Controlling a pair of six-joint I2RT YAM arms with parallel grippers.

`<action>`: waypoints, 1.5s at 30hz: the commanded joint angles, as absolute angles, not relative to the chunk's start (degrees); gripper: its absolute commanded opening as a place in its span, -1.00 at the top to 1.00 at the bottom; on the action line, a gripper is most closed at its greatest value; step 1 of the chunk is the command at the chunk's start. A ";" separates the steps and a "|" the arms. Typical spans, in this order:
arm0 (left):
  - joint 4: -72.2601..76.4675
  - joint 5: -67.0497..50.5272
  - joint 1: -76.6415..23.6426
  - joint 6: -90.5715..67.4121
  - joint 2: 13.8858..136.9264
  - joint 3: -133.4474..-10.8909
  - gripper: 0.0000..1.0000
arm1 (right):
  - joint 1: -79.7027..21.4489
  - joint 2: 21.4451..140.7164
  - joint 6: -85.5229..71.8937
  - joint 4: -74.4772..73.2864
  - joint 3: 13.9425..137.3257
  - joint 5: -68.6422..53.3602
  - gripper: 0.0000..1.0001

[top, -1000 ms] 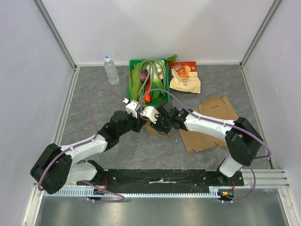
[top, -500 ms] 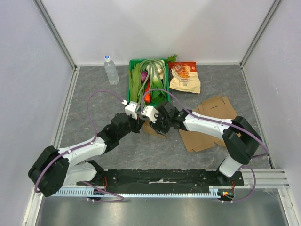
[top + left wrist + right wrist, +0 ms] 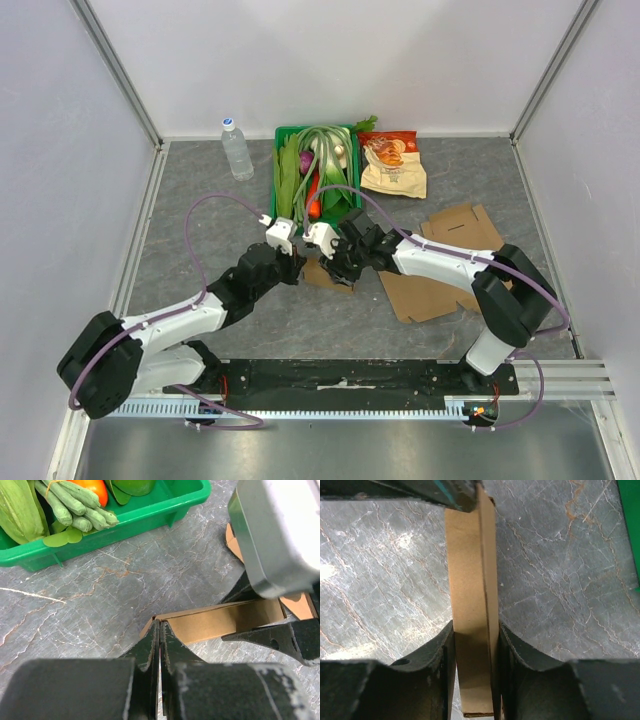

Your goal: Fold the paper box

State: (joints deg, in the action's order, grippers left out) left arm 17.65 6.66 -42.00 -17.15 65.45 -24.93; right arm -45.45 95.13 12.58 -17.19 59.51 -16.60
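The paper box [image 3: 470, 570] is a small brown cardboard piece pressed flat into a narrow strip just above the grey tabletop. My right gripper [image 3: 476, 625] is partly open around it, one finger on each long side. In the top view the box [image 3: 325, 272] lies between the two wrists. My left gripper [image 3: 160, 627] is shut, its tips touching the box's [image 3: 225, 622] near end corner. The frames do not show whether it pinches a flap. The right gripper's fingers [image 3: 280, 636] show at the box's other end.
A green crate [image 3: 277, 170] of vegetables stands just beyond the grippers. A water bottle [image 3: 237, 150] is to its left and a snack bag [image 3: 393, 165] to its right. A larger flat cardboard sheet [image 3: 445, 260] lies under the right arm.
Both wrists and the box have shifted very slightly to the left. The left gripper is still shut; the right has opened slightly.
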 commanded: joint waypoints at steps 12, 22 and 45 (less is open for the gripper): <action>14.06 11.34 -46.14 -19.60 60.99 -21.88 0.96 | -44.03 87.99 -2.98 -17.22 60.47 -6.85 -0.60; 9.14 16.51 -47.46 -30.48 63.89 -25.84 0.96 | -44.56 91.93 -3.16 -15.74 60.03 -8.26 -0.57; 7.29 29.26 -54.23 -33.92 69.87 -26.37 0.96 | -41.23 85.79 -12.65 -17.57 60.37 -8.26 -0.64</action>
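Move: The paper box lies between the two hands: from the right hand, whose fingers straddle it near its right end, its middle is about 3 cm left, 1 cm ahead and 1 cm lower. From the left hand, whose shut tips are on its left end, the middle is some 6 cm right, level fore and aft, and 2 cm lower. The green crate's middle is about 24 cm ahead and 5 cm left of the right hand; the large cardboard sheet lies 22 cm right and 4 cm ahead of it. The right hand opens wide and lets go of the paper box, slipping about 2 cm forward and a little right, then rising some 3 cm off it while turning about 20 degrees clockwise. The left hand, keeping its pinch on the left end, draws back about 2 cm, then eases right and slightly forward, turning some 13 degrees counter-clockwise. ##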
